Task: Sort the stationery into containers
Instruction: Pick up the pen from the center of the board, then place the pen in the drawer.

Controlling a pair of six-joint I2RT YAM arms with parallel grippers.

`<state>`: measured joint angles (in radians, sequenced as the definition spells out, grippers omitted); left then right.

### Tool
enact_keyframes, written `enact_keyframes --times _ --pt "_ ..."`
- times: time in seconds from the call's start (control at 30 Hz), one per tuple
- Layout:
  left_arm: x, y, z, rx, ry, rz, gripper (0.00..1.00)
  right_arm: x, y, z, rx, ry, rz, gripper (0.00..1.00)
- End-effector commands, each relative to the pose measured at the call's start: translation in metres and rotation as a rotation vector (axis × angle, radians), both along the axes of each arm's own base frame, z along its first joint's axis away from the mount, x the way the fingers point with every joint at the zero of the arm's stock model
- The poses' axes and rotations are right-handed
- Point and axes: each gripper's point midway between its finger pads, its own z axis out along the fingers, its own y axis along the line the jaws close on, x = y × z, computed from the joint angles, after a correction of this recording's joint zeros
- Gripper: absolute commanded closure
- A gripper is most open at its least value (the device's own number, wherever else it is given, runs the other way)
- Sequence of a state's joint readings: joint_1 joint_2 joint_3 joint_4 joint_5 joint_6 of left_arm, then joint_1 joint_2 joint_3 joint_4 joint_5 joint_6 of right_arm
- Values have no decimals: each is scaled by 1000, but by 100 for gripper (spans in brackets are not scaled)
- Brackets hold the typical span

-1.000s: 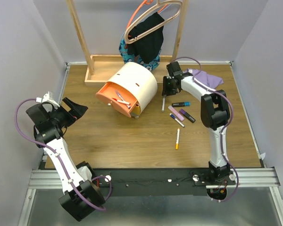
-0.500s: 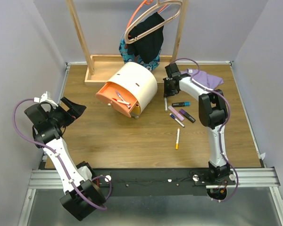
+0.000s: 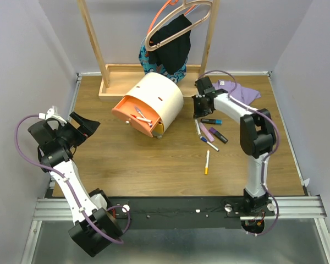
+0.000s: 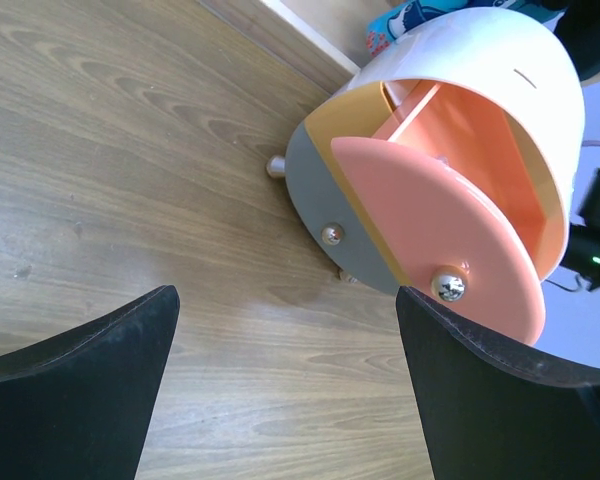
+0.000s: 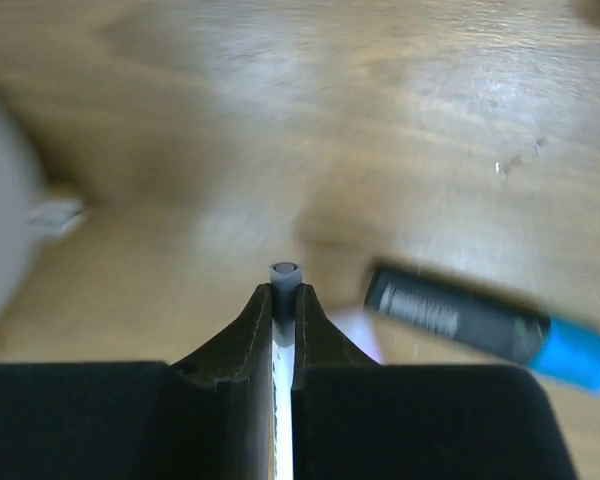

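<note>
The cream drum chest [image 3: 157, 93] lies at the table's middle back, its orange drawer [image 3: 135, 116] pulled open with pens inside and the yellow drawer [image 3: 160, 128] beneath it. My right gripper [image 3: 201, 108] is shut on a white pen with a grey end [image 5: 284, 283], just right of the chest. Below it on the wood lie a black marker with a blue cap [image 3: 211, 121], a pink marker [image 3: 204, 132], a dark purple one [image 3: 218, 135], a blue-white pen [image 3: 207, 142] and an orange-tipped pen [image 3: 207, 162]. My left gripper [image 3: 83, 126] stands open and holds nothing at the far left, facing the orange drawer front [image 4: 440, 240].
A purple cloth [image 3: 239, 89] lies at the back right behind my right arm. The wooden rack base [image 3: 121, 83] with hangers and clothes [image 3: 170, 47] stands behind the chest. Grey walls close the table on both sides.
My right gripper has closed on the white pen and shifted slightly toward the table's front with it. The left arm has barely moved.
</note>
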<state>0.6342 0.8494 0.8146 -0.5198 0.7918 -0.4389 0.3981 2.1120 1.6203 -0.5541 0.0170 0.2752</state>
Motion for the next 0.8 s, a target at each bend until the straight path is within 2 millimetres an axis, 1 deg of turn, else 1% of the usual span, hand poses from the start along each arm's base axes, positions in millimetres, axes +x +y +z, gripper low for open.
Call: enact_keyframes --times 0.0,0.03,0.07,0.1,0.13,0.2,0.23,0.27,0.3,0.33,0.37,0.4,0.43,0.47,0.5,0.53,0.63,0.67,0.7,0.73,0.77 --pt "9 0 8 -34 -41 -21 1 -22 30 104 235 -116 155 99" --pt "11 1 10 -39 -50 -19 1 -27 31 129 265 -159 175 99" --pt "12 2 11 -42 -53 -15 1 -33 32 133 278 -161 189 99" --pt "13 2 12 -45 -59 -17 1 -41 37 143 317 -167 220 99" --pt "15 3 14 -43 -66 -18 1 -46 40 161 343 -208 253 99" --pt "16 3 16 -47 -71 -16 1 -58 49 175 396 -228 316 99" --pt "16 3 16 -47 -73 -17 1 -61 57 187 417 -268 365 99" --pt "16 2 18 -50 -76 -19 1 -69 63 207 437 -322 411 99" --pt "16 2 18 -50 -77 -20 1 -76 73 219 466 -352 471 99" --pt "16 1 19 -48 -79 -21 1 -85 90 234 471 -418 562 99" --pt "16 1 19 -47 -80 -21 1 -92 99 249 480 -460 611 99" --pt "15 0 18 -49 -78 -20 1 -100 109 256 497 -480 664 99" --pt "14 -1 19 -49 -80 -21 1 -110 127 276 506 -534 737 99" --pt "13 -1 18 -50 -79 -21 1 -116 136 284 509 -552 771 99" --pt "13 -1 18 -47 -80 -20 1 -118 147 283 505 -552 800 99" --pt "12 -2 18 -46 -80 -19 1 -128 162 300 520 -584 848 99" --pt "9 -4 17 -47 -78 -19 1 -133 190 300 487 -624 936 99" --pt "8 -5 17 -47 -78 -19 1 -139 201 311 493 -650 966 99" --pt "8 -5 18 -47 -79 -20 1 -140 206 312 496 -654 979 99" --pt "6 -6 18 -46 -76 -22 1 -137 214 303 494 -638 985 99" --pt "6 -6 19 -42 -77 -22 1 -138 220 311 503 -653 993 99"
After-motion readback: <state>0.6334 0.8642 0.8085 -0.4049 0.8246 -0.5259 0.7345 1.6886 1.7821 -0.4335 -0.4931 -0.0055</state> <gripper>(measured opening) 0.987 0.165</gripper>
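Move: The pen is already pinched in the right fingers, just above the table; the open orange drawer lies about 25 cm to their left, 7 cm back and 9 cm higher. The white chest's middle stands some 15 cm left, about level fore and aft. The blue-capped marker lies 6 cm to the right, straight across, and the pink piece 4 cm right and 5 cm back. From the left hand, the drawer is roughly 11 cm ahead, 15 cm right and 10 cm lower. Rising steeply first, the right hand lifts the pen clear of the markers, then keeps climbing while sweeping left and back over the chest's front towards the open drawer, ending about 30 cm up. The wrist swings the fingers from pointing steeply down to pointing mostly left and only a little down; they keep their pinch. ##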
